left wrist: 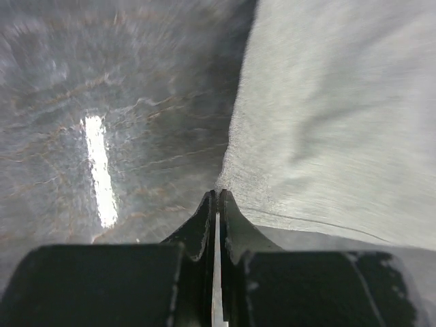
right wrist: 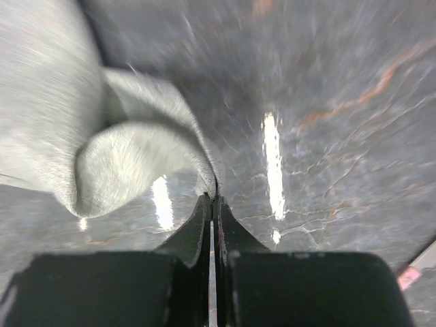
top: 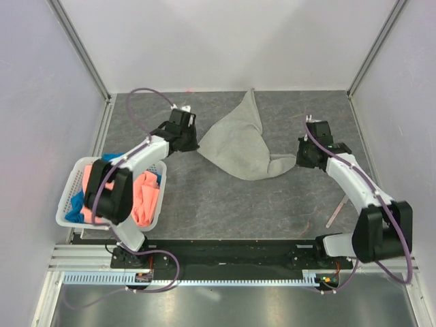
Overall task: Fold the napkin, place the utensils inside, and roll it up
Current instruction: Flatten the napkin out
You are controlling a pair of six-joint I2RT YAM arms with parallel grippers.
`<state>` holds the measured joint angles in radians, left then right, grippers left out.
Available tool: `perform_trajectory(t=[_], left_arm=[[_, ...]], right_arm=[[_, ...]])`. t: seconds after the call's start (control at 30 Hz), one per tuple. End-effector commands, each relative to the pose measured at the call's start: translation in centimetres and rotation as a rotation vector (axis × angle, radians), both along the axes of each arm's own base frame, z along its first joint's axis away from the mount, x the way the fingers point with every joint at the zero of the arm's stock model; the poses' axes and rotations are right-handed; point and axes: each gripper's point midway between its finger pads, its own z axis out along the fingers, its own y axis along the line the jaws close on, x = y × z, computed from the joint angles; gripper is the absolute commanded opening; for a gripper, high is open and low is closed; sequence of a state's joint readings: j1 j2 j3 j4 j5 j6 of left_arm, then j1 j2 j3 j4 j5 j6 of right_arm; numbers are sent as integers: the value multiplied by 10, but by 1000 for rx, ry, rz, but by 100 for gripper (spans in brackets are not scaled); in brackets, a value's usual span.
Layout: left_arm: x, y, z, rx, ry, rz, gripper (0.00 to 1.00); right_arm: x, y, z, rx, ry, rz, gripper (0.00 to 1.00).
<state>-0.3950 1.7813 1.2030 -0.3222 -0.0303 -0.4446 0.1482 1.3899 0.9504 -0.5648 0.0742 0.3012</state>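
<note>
The light grey napkin (top: 238,143) lies crumpled on the dark tabletop between the two arms, one point reaching toward the back wall. My left gripper (top: 196,144) is shut on the napkin's left corner (left wrist: 320,116), the cloth edge meeting its tips (left wrist: 218,194). My right gripper (top: 300,159) is shut on the napkin's right corner, where the cloth (right wrist: 122,157) curls up to the tips (right wrist: 213,197). The utensils, slim and pale (top: 336,211), lie on the table near the right arm; a pink end (right wrist: 410,275) shows in the right wrist view.
A white basket (top: 68,194) at the left edge holds a coral-orange cloth (top: 144,194) and a blue cloth (top: 76,204). White walls enclose the table on three sides. The arm bases stand on the black rail (top: 231,255) at the near edge.
</note>
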Motion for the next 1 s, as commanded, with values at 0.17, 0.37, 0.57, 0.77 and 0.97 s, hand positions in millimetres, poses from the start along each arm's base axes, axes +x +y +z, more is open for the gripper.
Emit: perform_trajectory(t=[0.17, 0.37, 0.57, 0.77, 0.97], left_arm=[[-20, 4, 245, -226, -497, -19, 2], [-88, 29, 365, -336, -730, -36, 2], [-151, 49, 447, -420, -896, -60, 2], [-122, 38, 448, -392, -882, -71, 2], [-42, 13, 408, -296, -784, -67, 2]], right_arm=[[-7, -7, 190, -25, -469, 82, 0], [-54, -22, 315, -26, -769, 37, 0], [-102, -24, 419, 43, -1038, 28, 0], [-68, -33, 418, -13, -1023, -29, 0], [7, -37, 377, -102, -914, -74, 0]])
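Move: The left fingers already pinch one napkin corner, with the napkin's middle about 10 cm ahead, 17 cm to the right and 6 cm below. The right hand holds another corner; from it the middle is some 18 cm ahead, 20 cm left and 8 cm below. From the left hand the laundry basket lies about 29 cm left and 16 cm back; from the right hand the knife lies roughly 14 cm right, 12 cm back and 8 cm below. Keeping both napkin corners pinched, the two hands swing fast upward together, the left a net 45 cm or so and the right a little over 40, drawing back towards the bases before easing forward and slightly down at the end. The wrists tip the fingers up 50 to 60 degrees to nearly level, while the hands spread a few centimetres apart. ##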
